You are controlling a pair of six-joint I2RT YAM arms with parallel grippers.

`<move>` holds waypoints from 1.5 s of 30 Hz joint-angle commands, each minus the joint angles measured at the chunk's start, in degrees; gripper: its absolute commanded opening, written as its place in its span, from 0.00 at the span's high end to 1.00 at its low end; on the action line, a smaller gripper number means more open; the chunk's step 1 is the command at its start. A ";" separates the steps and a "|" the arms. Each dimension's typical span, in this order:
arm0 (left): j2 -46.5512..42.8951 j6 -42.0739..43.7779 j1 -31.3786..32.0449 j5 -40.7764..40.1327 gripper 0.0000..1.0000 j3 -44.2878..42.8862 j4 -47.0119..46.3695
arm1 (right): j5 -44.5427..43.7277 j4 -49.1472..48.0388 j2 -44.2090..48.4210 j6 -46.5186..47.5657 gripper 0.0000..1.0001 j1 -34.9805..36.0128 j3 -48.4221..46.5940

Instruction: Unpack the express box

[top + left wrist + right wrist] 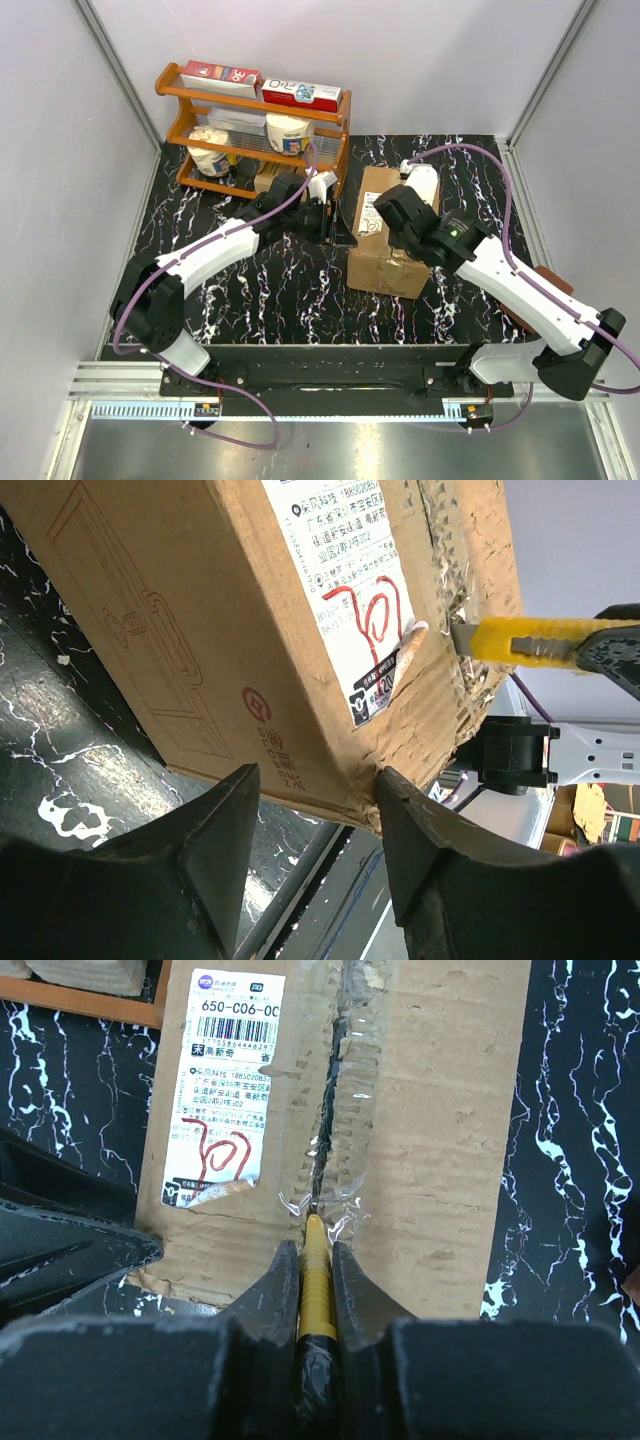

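The express box (385, 265), a brown carton with a white label (228, 1090) and clear tape along its top seam, lies mid-table. My right gripper (315, 1250) is shut on a yellow utility knife (316, 1285). The knife tip rests at the near end of the taped seam, where the tape is torn. The knife (530, 640) also shows over the box top (200, 610) in the left wrist view. My left gripper (315, 775) is at the box's left edge, its fingertips half open at a frayed corner of the carton.
A wooden shelf rack (340, 150) stands at the back left, close behind my left gripper (335, 222). It holds red-and-white boxes (220, 75) and white tubs. A white part of my right arm shows over the box. Enclosure walls stand on three sides.
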State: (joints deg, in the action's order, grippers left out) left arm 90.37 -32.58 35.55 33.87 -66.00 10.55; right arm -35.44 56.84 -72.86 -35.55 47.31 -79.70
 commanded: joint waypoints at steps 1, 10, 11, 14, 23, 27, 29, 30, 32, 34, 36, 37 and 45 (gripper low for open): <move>-0.98 2.52 -0.13 -2.58 0.46 0.34 2.64 | -3.86 -2.52 -1.06 1.63 1.00 -0.38 -1.33; -0.98 1.90 -0.04 -2.84 0.46 0.17 2.11 | 12.40 4.76 -1.14 2.59 1.00 -0.38 -5.46; -0.98 1.99 -0.13 -2.84 0.46 0.17 2.11 | 13.72 7.12 -1.49 3.11 1.00 -0.38 -6.33; -0.72 1.73 -0.04 -3.11 0.46 0.25 2.11 | 16.44 11.17 -2.89 4.70 1.00 -0.38 -9.76; -0.37 0.94 -0.04 -3.98 0.46 0.52 2.37 | 20.41 11.54 -2.38 4.61 1.00 -0.38 -11.44; -0.46 0.94 -0.04 -3.64 0.46 0.34 2.37 | 19.80 10.93 -1.23 3.83 1.00 -1.16 -11.36; -0.46 1.02 -0.04 -3.55 0.46 0.17 2.37 | 19.27 9.96 -0.71 3.30 1.00 -1.43 -11.09; -0.54 0.94 -0.04 -3.46 0.46 0.34 2.46 | 19.10 9.44 -0.44 3.03 1.00 -1.34 -10.39; -0.63 0.94 -0.04 -3.46 0.46 0.43 2.29 | 17.79 7.85 0.61 2.59 1.00 -1.34 -10.12; -0.72 1.02 -0.04 -3.46 0.46 0.61 2.37 | 17.25 5.32 1.93 2.51 1.00 -1.34 -9.95; -0.98 1.02 -0.04 -3.46 0.46 0.87 2.37 | 16.11 3.99 3.95 2.68 1.00 -1.34 -9.95; -0.98 1.03 -0.04 -3.37 0.46 0.87 2.37 | 15.84 2.85 4.91 2.85 1.00 -1.34 -9.95; -0.89 1.20 -0.04 -3.37 0.44 0.61 2.37 | 17.68 1.43 5.89 3.38 1.00 -1.34 -7.14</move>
State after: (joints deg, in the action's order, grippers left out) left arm 90.08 -33.06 35.51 32.51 -65.98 10.66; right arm -19.77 61.41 -66.41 -31.86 45.98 -88.40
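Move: My right hand holds the yellow knife with its blade already in the taped seam of the express box. The box's middle is about 12 cm ahead of this hand, straight in line and some 14 cm below. The shipping label is roughly 10 cm ahead and 6 cm left, about 5 cm below. For my left hand, resting at the near left top corner, the box's middle is about 11 cm ahead and 10 cm right, 8 cm lower. With the knife in the seam, I draw my right hand back about 4 cm towards the near edge, drifting some 2 cm left, the wrist turning about 10 degrees counter-clockwise and tipping down. Then I lift it nearly 6 cm, tipping back up, so the blade comes free. My right fingers keep the knife; my left fingertip stays braced against the corner. ##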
